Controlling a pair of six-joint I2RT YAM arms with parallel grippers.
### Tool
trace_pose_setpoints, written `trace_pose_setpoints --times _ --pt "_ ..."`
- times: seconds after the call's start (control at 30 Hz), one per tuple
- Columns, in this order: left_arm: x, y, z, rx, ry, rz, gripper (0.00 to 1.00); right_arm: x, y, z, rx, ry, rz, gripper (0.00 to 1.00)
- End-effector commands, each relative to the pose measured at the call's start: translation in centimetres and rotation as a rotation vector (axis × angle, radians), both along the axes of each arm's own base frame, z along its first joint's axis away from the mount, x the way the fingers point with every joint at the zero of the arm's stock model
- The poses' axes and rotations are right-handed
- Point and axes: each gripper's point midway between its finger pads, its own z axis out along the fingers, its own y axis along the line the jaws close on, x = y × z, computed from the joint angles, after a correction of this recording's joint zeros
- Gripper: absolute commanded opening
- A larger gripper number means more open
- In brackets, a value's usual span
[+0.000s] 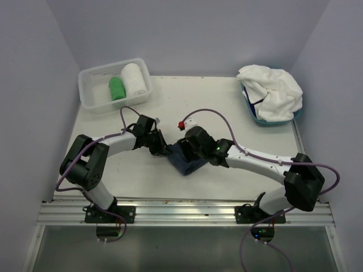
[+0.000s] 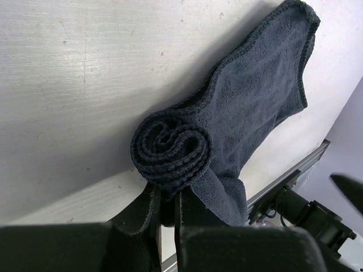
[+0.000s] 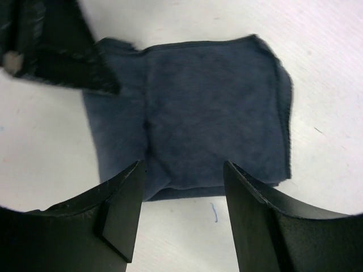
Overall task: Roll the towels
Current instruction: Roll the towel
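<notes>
A dark navy towel (image 1: 185,162) lies mid-table, partly rolled. In the left wrist view its rolled end (image 2: 170,148) is a tight spiral, and the loose flat part (image 2: 258,96) stretches away from it. My left gripper (image 2: 167,201) is shut on the bottom of that roll. My right gripper (image 3: 182,165) hangs open just above the flat part (image 3: 204,113), with nothing between its fingers. The left gripper (image 3: 57,51) shows at that view's top left, at the towel's far corner. A green rolled towel (image 1: 117,88) and a white rolled towel (image 1: 134,79) lie in the basket.
The clear white basket (image 1: 93,96) stands at the back left. A light blue tub (image 1: 253,115) at the back right holds a heap of white towels (image 1: 273,90). A metal rail (image 1: 187,212) runs along the near edge.
</notes>
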Motion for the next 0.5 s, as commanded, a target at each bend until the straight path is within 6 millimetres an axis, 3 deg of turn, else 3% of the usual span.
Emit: trace_pose_setpoints --times 0.0,0.27,0.47 --pt "-0.2 0.3 -0.5 0.040 0.028 0.007 0.00 -0.9 2.1 0.8 -0.100 -0.111 0.135 0.61" --pt "-0.1 0.3 -0.4 0.042 0.028 0.010 0.00 -1.9 7.3 -1.1 -0.193 -0.188 0.280 0.60" --pt "-0.1 0.3 -0.2 0.042 0.027 0.010 0.00 -2.6 9.6 -3.0 -0.187 -0.166 0.320 0.60"
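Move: The rolled part of the navy towel has its middle some 6 cm to the right gripper's left, 4 cm nearer the base and about 8 cm below it. The still-flat part lies almost under that gripper, some 2 cm to the right, 1 cm ahead and 10 cm down. The left gripper is about 9 cm to its left, level ahead and 8 cm lower, shut on the roll's far-left end; from it the roll's middle is 4 cm back and 3 cm right, 1 cm down. Swing the right gripper about 7 cm left over the towel roll, drawing it back some 4 cm at first and then sinking it about 4.5 cm as it goes on left. Turn it some 20 degrees counter-clockwise and tilt its left side down, fingers kept open and coming in line with the roll. Hold the left gripper still, shut on the roll's far end. ##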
